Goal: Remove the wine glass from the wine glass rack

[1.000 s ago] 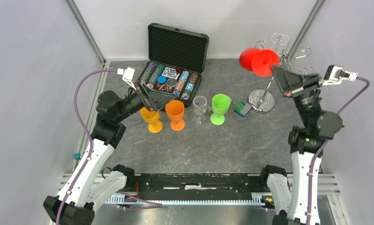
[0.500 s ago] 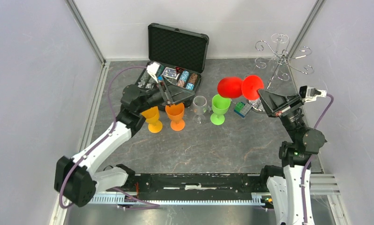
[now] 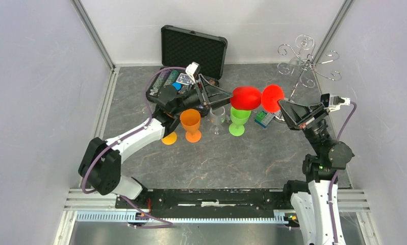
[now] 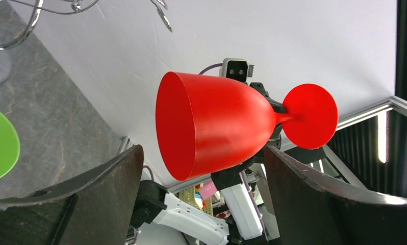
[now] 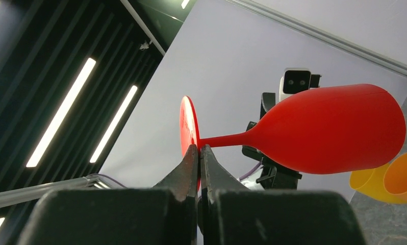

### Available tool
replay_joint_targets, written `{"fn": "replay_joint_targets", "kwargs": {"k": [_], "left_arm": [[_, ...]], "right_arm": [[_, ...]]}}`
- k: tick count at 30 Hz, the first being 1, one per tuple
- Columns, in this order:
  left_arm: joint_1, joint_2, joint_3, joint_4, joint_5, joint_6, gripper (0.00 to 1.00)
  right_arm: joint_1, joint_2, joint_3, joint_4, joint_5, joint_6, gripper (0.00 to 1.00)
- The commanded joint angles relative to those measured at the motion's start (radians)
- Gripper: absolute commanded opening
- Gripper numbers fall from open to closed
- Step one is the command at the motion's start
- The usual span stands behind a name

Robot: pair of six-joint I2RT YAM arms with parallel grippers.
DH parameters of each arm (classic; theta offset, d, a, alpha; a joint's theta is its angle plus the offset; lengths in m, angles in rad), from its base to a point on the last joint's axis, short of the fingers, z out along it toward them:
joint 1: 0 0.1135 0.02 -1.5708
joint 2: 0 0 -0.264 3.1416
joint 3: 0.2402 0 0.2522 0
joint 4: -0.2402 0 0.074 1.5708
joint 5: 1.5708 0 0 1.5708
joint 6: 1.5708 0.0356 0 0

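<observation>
The red wine glass [image 3: 246,98] hangs sideways in the air above the table, off the wine glass rack [image 3: 306,65], which stands at the back right. My right gripper [image 3: 279,105] is shut on the rim of the glass's round foot [image 5: 187,127], the bowl [image 5: 334,127] pointing left. My left gripper [image 3: 227,98] is open, its fingers [image 4: 109,189] on either side of the bowl's mouth [image 4: 217,127] without visibly touching it. In the left wrist view the rack's chrome arms [image 4: 163,15] show at the top.
On the table stand an orange glass [image 3: 190,122], a yellow-orange one half hidden behind the left arm [image 3: 169,138], a clear glass [image 3: 217,121] and a green glass [image 3: 238,121]. An open poker chip case [image 3: 191,51] lies behind them. A small blue-green box [image 3: 264,118] sits near the rack.
My right arm carried the red glass down and left, away from the rack. My left arm swung right from the yellow-orange glass to the red glass's mouth, jaws open.
</observation>
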Motion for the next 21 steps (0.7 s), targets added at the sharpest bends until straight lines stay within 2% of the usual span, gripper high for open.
{"fn": "replay_joint_targets", "kwargs": {"k": [1, 5, 8, 15, 21], "left_arm": [[-0.008, 0.036, 0.046, 0.224, 0.04, -0.151, 0.88], [-0.028, 0.057, 0.034, 0.395, 0.053, -0.306, 0.77], [-0.044, 0.061, 0.035, 0.46, 0.055, -0.392, 0.66], [-0.071, 0.049, 0.04, 0.485, 0.057, -0.431, 0.51], [-0.071, 0.037, 0.043, 0.494, 0.07, -0.44, 0.25]], "right_arm": [[0.007, -0.012, 0.002, 0.053, 0.0, 0.019, 0.0], [0.008, -0.017, 0.003, 0.037, 0.007, 0.012, 0.0], [0.008, -0.023, -0.005, 0.016, 0.015, 0.0, 0.0], [0.008, -0.04, -0.053, -0.007, 0.04, -0.002, 0.0], [0.008, -0.058, -0.111, -0.027, 0.076, 0.006, 0.0]]}}
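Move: The red wine glass hangs between the hands. Its bowl is about 6 cm right of the left hand, 2 cm back and 3 cm above it. From the right hand, which already pinches the foot, the bowl is some 8 cm left, 5 cm ahead and 5 cm lower. On the table, about 28 cm below the left hand, stand the green glass 6 cm ahead and 6 cm right, and the clear glass 5 cm ahead and 1 cm left. The left fingers come onto the red glass's rim and close to about a third open, one inside the bowl and one outside, with the wall between them. To get there the left hand rises about 5 cm while drawing back 4 cm, its fingers, which point right, swinging up and back some 20 degrees. The right hand keeps its pinch on the foot, almost in place. ##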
